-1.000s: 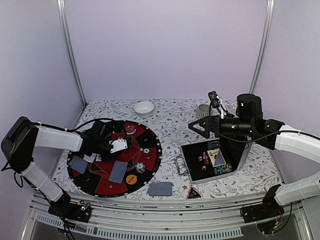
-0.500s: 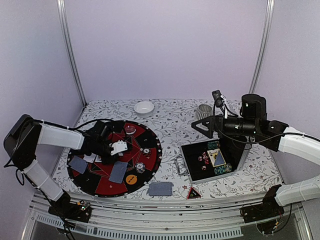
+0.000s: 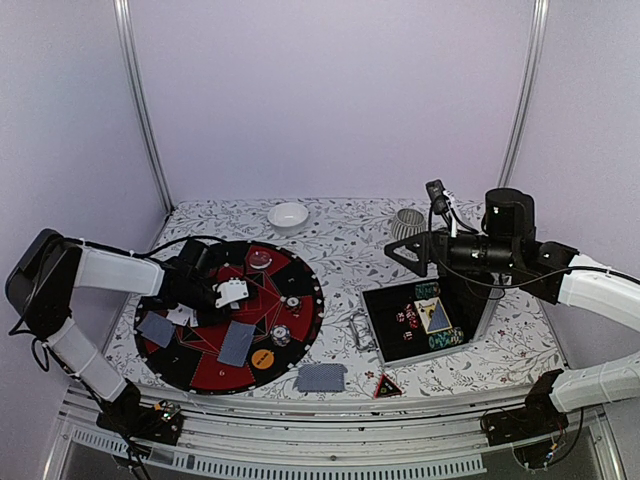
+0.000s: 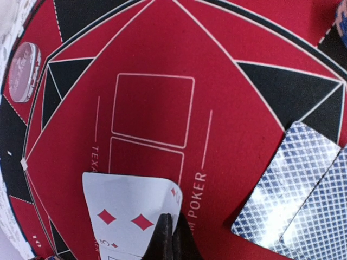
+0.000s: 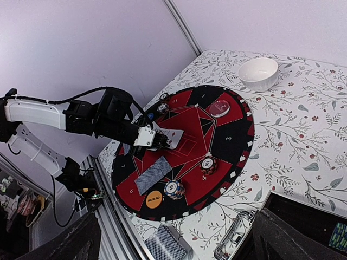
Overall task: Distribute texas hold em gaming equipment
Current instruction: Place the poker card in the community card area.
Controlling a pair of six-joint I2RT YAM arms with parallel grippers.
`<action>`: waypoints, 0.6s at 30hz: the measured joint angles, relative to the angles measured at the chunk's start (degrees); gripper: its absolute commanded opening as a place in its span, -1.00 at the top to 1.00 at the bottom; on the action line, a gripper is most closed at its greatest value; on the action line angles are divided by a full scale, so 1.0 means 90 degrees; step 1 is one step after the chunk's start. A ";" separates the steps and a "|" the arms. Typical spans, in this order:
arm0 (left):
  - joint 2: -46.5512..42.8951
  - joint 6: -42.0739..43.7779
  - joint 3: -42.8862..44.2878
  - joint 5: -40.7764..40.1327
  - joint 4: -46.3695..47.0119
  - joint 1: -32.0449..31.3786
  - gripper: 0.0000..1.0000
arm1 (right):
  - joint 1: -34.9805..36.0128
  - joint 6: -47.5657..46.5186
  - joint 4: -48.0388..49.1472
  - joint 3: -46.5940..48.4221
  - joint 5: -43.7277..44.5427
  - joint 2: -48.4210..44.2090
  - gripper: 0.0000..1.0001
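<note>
My left gripper (image 3: 243,291) is shut on the edge of a face-up diamonds card (image 4: 127,214) and holds it just over the red centre of the round poker mat (image 3: 300,270). The pinching fingertips (image 4: 172,219) show in the left wrist view, and the card also shows in the right wrist view (image 5: 173,138). Face-down patterned cards lie on the mat (image 3: 237,343) and at its left edge (image 3: 157,328). An orange button disc (image 3: 262,358) and two chip stacks (image 3: 281,334) (image 3: 291,302) sit on the mat. My right gripper (image 3: 398,256) is open and empty, high above the table.
A face-down deck (image 3: 321,377) and a red triangular marker (image 3: 388,386) lie on the tablecloth by the near edge. An open black case (image 3: 385,325) with chips and cards stands at the right. A white bowl (image 3: 288,215) and a ribbed cup (image 3: 407,222) stand at the back.
My left gripper has shifted slightly over the mat, still holding the card. My right arm has drifted a little to the right.
</note>
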 measured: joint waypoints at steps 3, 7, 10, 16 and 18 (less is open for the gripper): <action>0.0000 0.0027 0.0000 0.0005 -0.0005 0.0002 0.98 | 0.0000 -0.0015 0.0000 -0.0019 0.0002 -0.0005 -0.99; -0.0002 0.0029 0.0000 0.0002 -0.0027 0.0002 0.86 | -0.0002 -0.0015 -0.0002 -0.0036 0.0005 -0.0010 -0.98; -0.0002 0.0002 0.0017 -0.0005 -0.0085 0.0007 0.71 | -0.0002 -0.0024 -0.0005 -0.0036 0.0005 -0.0010 -0.98; -0.0007 -0.0112 0.0121 -0.0126 -0.0180 0.0039 0.16 | -0.0002 -0.0034 -0.0005 -0.0036 0.0005 -0.0010 -0.98; -0.0044 -0.0143 0.0129 -0.0168 -0.0204 0.0053 0.14 | -0.0002 -0.0034 -0.0005 -0.0036 0.0007 -0.0010 -0.98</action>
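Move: The left hand, about 1 cm above the mat, still pinches the near edge of the face-up diamond poker card. The card's middle lies about 3 cm ahead of the hand, straight in line, over the community card area. The outermost empty card slot is some 8 cm right and 2 cm ahead; the face-down cards lie about 8 cm back and 4 cm right, the clear disc roughly 14 cm ahead and 9 cm right. From the right hand the card is some 34 cm left, 8 cm ahead and 27 cm below. The left fingers let go of the poker card's near edge, opening from shut to about two fifths wide, one finger over the card and the other just beyond its edge. The hand first stays in place, then, as the fingers part, eases less than 1 cm left, up and slightly forward, with almost no turn of the wrist. ##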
